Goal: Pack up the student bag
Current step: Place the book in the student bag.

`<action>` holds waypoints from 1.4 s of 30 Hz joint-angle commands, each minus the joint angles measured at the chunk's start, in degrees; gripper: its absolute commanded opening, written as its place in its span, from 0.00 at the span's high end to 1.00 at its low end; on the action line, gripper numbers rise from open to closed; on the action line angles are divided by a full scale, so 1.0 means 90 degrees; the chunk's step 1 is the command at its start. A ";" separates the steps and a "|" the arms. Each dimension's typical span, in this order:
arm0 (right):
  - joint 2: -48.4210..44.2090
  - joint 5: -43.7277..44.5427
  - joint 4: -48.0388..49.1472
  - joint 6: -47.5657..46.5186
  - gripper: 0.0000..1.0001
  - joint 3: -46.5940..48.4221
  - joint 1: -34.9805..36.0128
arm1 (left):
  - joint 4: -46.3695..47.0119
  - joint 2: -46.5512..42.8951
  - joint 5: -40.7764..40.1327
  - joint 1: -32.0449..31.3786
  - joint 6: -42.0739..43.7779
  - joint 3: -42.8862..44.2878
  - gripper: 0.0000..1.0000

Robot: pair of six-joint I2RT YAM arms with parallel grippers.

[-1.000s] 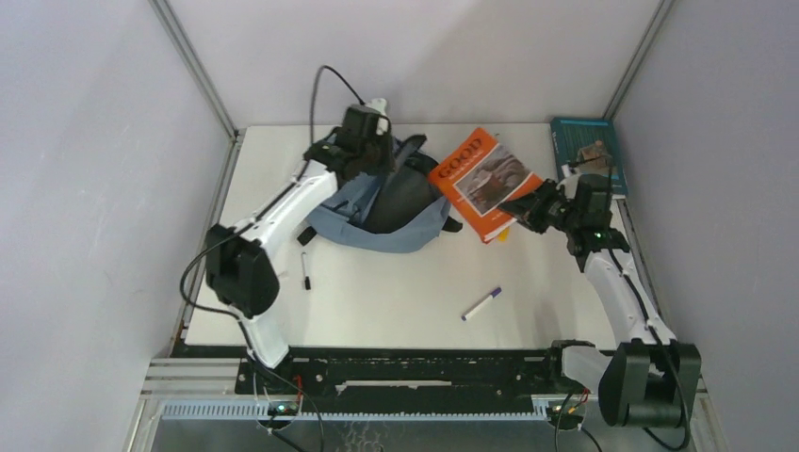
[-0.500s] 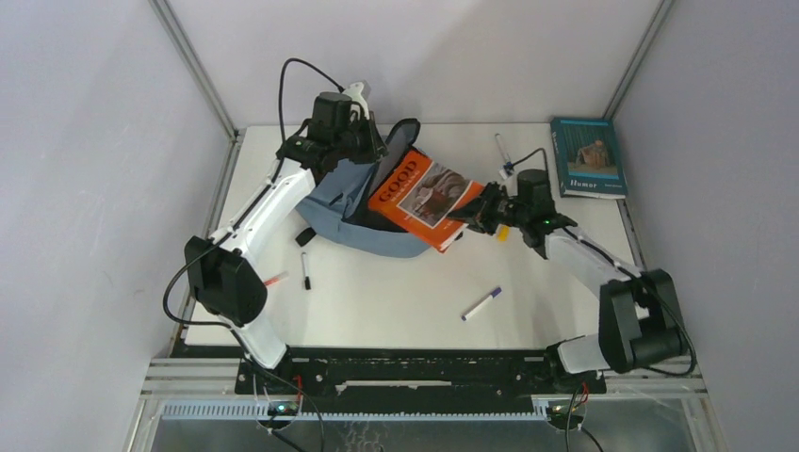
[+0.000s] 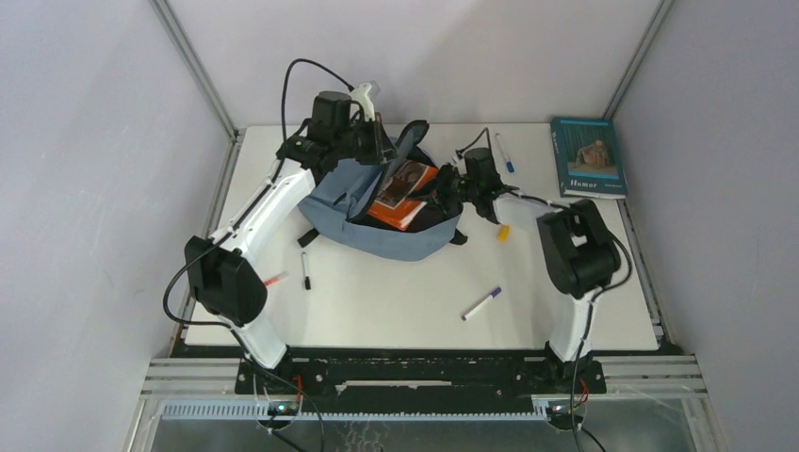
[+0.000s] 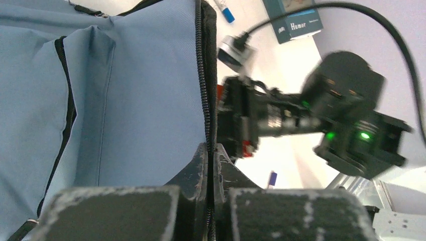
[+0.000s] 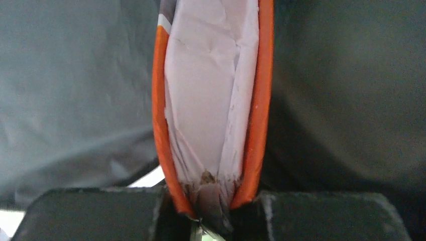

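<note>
The grey-blue student bag [image 3: 396, 240] lies at the back middle of the table with its main opening held agape. My left gripper [image 3: 375, 143] is shut on the bag's black zipper edge [image 4: 203, 90], lifting the flap; blue fabric [image 4: 130, 100] fills the left half of that wrist view. An orange book [image 3: 403, 188] sits partly inside the opening. My right gripper [image 3: 443, 186] is shut on its near end. In the right wrist view the book [image 5: 213, 90] stands edge-on between the jaws of the gripper [image 5: 211, 208], with the bag's dark lining [image 5: 346, 100] around it.
A teal book [image 3: 587, 156] lies at the back right, a blue-capped pen [image 3: 504, 153] beside the right arm. A small yellow piece [image 3: 502, 233], a purple marker [image 3: 481, 304], a black marker [image 3: 305, 270] and a red pen [image 3: 274, 280] lie on the white table.
The right gripper has carried the orange book leftward from the open table into the bag's opening. The left gripper lifted the flap early on and now holds it in place.
</note>
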 commanded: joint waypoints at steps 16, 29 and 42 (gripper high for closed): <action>0.2988 -0.0009 -0.0066 0.0447 0.97 0.3771 0.0494 | 0.1030 -0.0792 0.0987 0.0086 0.0110 -0.0402 1.00; 0.1360 0.0859 -0.1473 -0.0864 0.22 0.2599 0.0339 | 0.1518 -0.0700 0.0412 0.0243 -0.0332 -0.0887 1.00; -0.0218 0.1380 -0.2567 -0.1989 0.17 0.1231 0.0297 | 0.2239 -0.0600 -0.0164 0.0381 -0.0856 -0.1400 1.00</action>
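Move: The orange book, already pinched at its near end by the right fingers, has its middle about 5 cm left of the right hand and 3 cm ahead, slightly below. The bag's main pocket, where it is going, lies some 7 cm left, 3 cm ahead and 5 cm below. The blue marker is roughly 19 cm right and 9 cm ahead, some 12 cm down. From the left hand, the pocket is about 6 cm back, level sideways, some 18 cm below. The orange book is pushed deeper into the bag's pocket, under the raised flap, as the right hand drives about 8 cm forward and as far left, sinking some 3 cm. Its fingers then open wide, let go and draw back right and back nearly as far, their tips dipping about 15 degrees. The left hand keeps the flap's zipped edge pinched, holding it up with only small shifts. ##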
